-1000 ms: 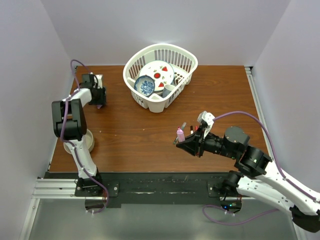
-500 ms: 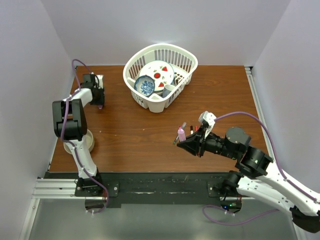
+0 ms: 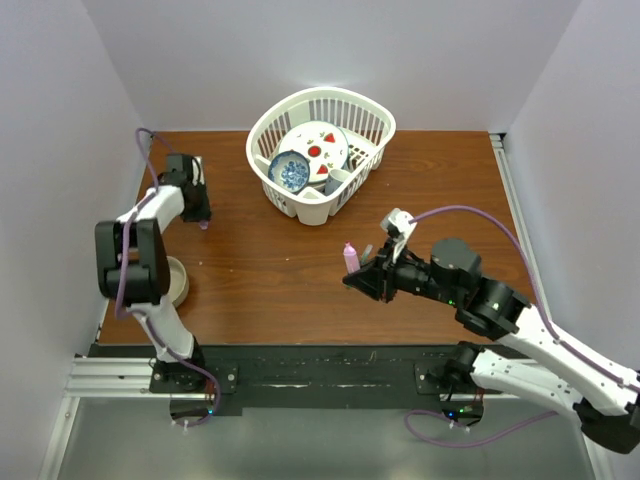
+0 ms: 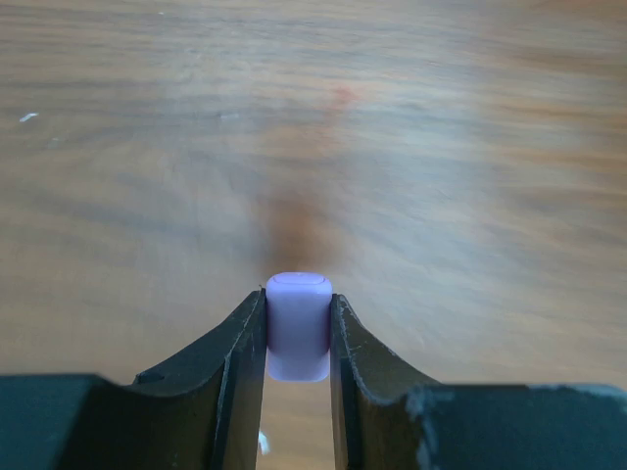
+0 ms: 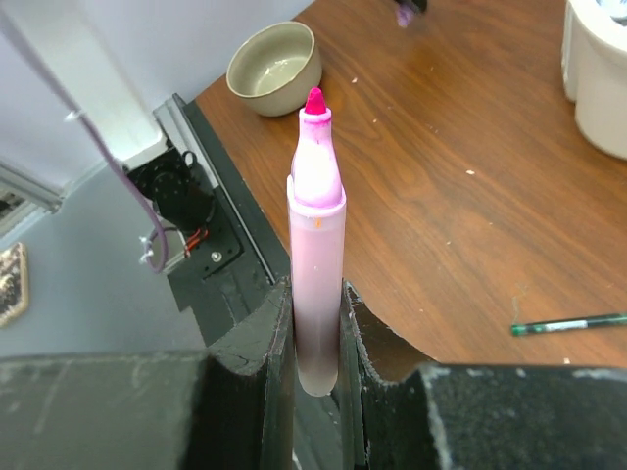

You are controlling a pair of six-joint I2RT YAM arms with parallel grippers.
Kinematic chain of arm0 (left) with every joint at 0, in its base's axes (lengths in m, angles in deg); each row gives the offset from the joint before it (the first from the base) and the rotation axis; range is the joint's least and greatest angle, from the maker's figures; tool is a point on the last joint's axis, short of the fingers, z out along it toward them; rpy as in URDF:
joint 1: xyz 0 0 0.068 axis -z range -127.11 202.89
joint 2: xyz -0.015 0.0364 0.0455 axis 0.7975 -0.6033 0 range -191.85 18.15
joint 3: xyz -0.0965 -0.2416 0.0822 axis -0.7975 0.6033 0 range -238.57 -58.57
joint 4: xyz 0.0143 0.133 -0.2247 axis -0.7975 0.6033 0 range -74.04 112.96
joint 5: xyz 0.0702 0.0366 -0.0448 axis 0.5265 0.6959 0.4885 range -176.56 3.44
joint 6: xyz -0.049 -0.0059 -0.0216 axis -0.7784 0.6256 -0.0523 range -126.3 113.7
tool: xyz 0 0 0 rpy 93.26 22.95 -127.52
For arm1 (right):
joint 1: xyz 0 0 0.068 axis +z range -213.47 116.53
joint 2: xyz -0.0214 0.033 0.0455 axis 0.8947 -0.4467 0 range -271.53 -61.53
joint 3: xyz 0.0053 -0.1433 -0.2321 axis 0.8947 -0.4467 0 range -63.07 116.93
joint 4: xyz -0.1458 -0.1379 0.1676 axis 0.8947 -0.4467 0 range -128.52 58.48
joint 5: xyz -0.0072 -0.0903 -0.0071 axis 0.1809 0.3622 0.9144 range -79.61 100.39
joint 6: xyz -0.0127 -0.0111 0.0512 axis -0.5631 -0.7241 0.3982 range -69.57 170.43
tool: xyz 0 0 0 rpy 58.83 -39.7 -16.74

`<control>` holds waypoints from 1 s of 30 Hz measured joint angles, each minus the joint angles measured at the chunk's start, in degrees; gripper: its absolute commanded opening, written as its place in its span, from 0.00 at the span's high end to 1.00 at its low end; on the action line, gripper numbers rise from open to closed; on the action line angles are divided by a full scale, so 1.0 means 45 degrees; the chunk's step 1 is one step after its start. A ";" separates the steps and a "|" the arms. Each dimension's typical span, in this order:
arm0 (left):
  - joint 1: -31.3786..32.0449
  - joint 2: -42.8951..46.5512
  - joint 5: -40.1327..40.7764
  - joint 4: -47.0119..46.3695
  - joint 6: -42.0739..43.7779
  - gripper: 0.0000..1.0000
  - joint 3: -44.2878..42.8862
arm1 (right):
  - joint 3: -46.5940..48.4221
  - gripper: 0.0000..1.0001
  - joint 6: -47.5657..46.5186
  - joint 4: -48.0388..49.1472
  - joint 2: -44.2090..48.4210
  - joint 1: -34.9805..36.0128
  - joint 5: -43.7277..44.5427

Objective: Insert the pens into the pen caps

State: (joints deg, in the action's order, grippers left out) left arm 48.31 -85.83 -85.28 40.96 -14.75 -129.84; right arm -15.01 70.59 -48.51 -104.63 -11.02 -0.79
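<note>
In the left wrist view a short pale lilac-pink pen cap point(image 4: 299, 328) sits pinched between the black fingers of my left gripper point(image 4: 299, 315), just above the wood. From above, that gripper point(image 3: 202, 216) is at the table's far left. My right gripper point(image 5: 316, 323) is shut on the lower barrel of a stubby pink marker point(image 5: 316, 225), which stands upright with its bare tip point(image 5: 314, 101) pointing up. In the top view the marker point(image 3: 351, 257) is near the table's middle, right of centre. A thin dark green pen point(image 5: 568, 324) lies flat on the wood to the right.
A white basket point(image 3: 372, 120) holding plates stands at the back centre. A beige bowl point(image 3: 177, 281) sits at the front left beside the left arm. The brown table point(image 3: 260, 260) ends at a black rail point(image 3: 320, 365) along the near side.
My left gripper has closed on the cap and drawn slightly toward the table's middle. My right arm has carried the marker left and a little farther from the front edge.
</note>
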 measured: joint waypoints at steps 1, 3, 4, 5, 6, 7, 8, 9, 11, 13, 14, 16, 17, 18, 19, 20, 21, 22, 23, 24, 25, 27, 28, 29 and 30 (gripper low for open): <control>0.0131 0.0957 0.0019 0.0029 -0.0325 1.00 0.0384 | 0.0126 1.00 0.0185 0.0141 -0.0374 0.0000 0.0010; 0.0500 0.2642 -0.0024 -0.0053 -0.0826 1.00 0.0821 | 0.0185 1.00 0.0476 0.0457 -0.0894 0.0000 0.0005; 0.0792 0.3609 -0.0185 -0.0287 -0.1137 1.00 0.1025 | 0.0194 1.00 0.0641 0.0641 -0.1161 0.0000 0.0005; 0.1122 0.4551 -0.0457 -0.0627 -0.1447 1.00 0.1253 | 0.0199 1.00 0.0767 0.0821 -0.1428 0.0000 0.0000; 0.1457 0.5445 -0.0835 -0.0996 -0.1894 1.00 0.1491 | 0.0219 1.00 0.0894 0.1122 -0.1758 0.0000 -0.0005; 0.1749 0.6125 -0.1205 -0.1297 -0.2234 1.00 0.1676 | 0.0228 1.00 0.0986 0.1311 -0.2006 0.0000 -0.0010; 0.2132 0.6960 -0.1719 -0.1943 -0.2735 1.00 0.2035 | 0.0253 1.00 0.1059 0.1535 -0.2293 0.0024 0.0000; 0.2458 0.7616 -0.2166 -0.2331 -0.3225 1.00 0.2297 | 0.0325 1.00 0.1151 0.1817 -0.2749 0.0068 0.0024; 0.3104 0.8471 -0.2691 -0.3041 -0.4090 1.00 0.2749 | 0.0607 1.00 0.1209 0.2108 -0.3565 0.0257 0.0282; 0.3735 0.9068 -0.3138 -0.3701 -0.5071 1.00 0.3259 | 0.1161 1.00 0.1229 0.2283 -0.4677 0.0578 0.0617; 0.4002 0.9301 -0.3347 -0.4036 -0.5513 1.00 0.3570 | 0.1457 1.00 0.1234 0.2409 -0.5236 0.0733 0.0738; 0.4381 0.9675 -0.3696 -0.4590 -0.6445 1.00 0.4231 | 0.1996 1.00 0.1297 0.2589 -0.6227 0.0962 0.1010; 0.4478 0.9855 -0.3837 -0.4872 -0.6907 1.00 0.4590 | 0.2220 1.00 0.1336 0.2681 -0.6635 0.1030 0.1122; 0.4546 1.0069 -0.3988 -0.5207 -0.7388 1.00 0.4993 | 0.2390 1.00 0.1394 0.2754 -0.6970 0.1069 0.1248; 0.4585 1.0214 -0.4129 -0.5416 -0.7669 1.00 0.5236 | 0.2511 1.00 0.1462 0.2866 -0.7281 0.1073 0.1311; 0.4639 1.0384 -0.4260 -0.5610 -0.7966 1.00 0.5484 | 0.2589 1.00 0.1530 0.3036 -0.7519 0.1073 0.1345; 0.4677 1.0545 -0.4362 -0.5819 -0.8204 1.00 0.5683 | 0.2652 1.00 0.1617 0.3172 -0.7723 0.1073 0.1341; 0.4716 1.0705 -0.4454 -0.6008 -0.8369 1.00 0.5833 | 0.2730 1.00 0.1690 0.3283 -0.7922 0.1073 0.1321; 0.4731 1.0856 -0.4527 -0.6120 -0.8534 1.00 0.5931 | 0.2832 1.00 0.1773 0.3385 -0.8116 0.1073 0.1316; 0.4755 1.1040 -0.4546 -0.6217 -0.8670 1.00 0.6013 | 0.2939 1.00 0.1855 0.3458 -0.8291 0.1073 0.1316; 0.4775 1.1234 -0.4556 -0.6217 -0.8757 1.00 0.6037 | 0.3026 1.00 0.1928 0.3507 -0.8432 0.1078 0.1316; 0.4779 1.1560 -0.4546 -0.6305 -0.8922 1.00 0.6037 | 0.3240 1.00 0.2055 0.3531 -0.8684 0.1093 0.1331; 0.4784 1.1715 -0.4532 -0.6314 -0.8981 1.00 0.6037 | 0.3337 1.00 0.2103 0.3531 -0.8782 0.1093 0.1336; 0.4784 1.1846 -0.4527 -0.6314 -0.9000 1.00 0.6037 | 0.3429 1.00 0.2157 0.3536 -0.8874 0.1093 0.1336; 0.4789 1.1944 -0.4527 -0.6314 -0.9005 1.00 0.6037 | 0.3521 1.00 0.2200 0.3536 -0.8966 0.1098 0.1341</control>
State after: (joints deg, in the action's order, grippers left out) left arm 69.86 -32.09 -105.65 12.54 -55.27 -102.67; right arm 0.83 80.49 -32.60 -144.97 -6.08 5.24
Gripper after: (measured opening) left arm 0.319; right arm 0.190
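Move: The pink pen that the left gripper's cap must meet stands tip-up in the right gripper, about 39 cm to the left hand's right, 27 cm back and some 26 cm higher. From the left hand, the basket is roughly 32 cm right and 15 cm ahead, the bowl 10 cm left and 17 cm back. From the right hand, the cap is 39 cm left, 28 cm ahead and 23 cm lower; the green pen lies 15 cm ahead, 6 cm right and 27 cm below. Bring the left gripper, still pinching the cap, quickly up about 25 cm, and swing it some 20 cm right and 13 cm back towards the pink pen, turning its fingers from pointing down to pointing out to the right. Meanwhile carry the pink pen in the right gripper about 14 cm left, with some forward and down, to meet the cap, keeping both grips shut. ##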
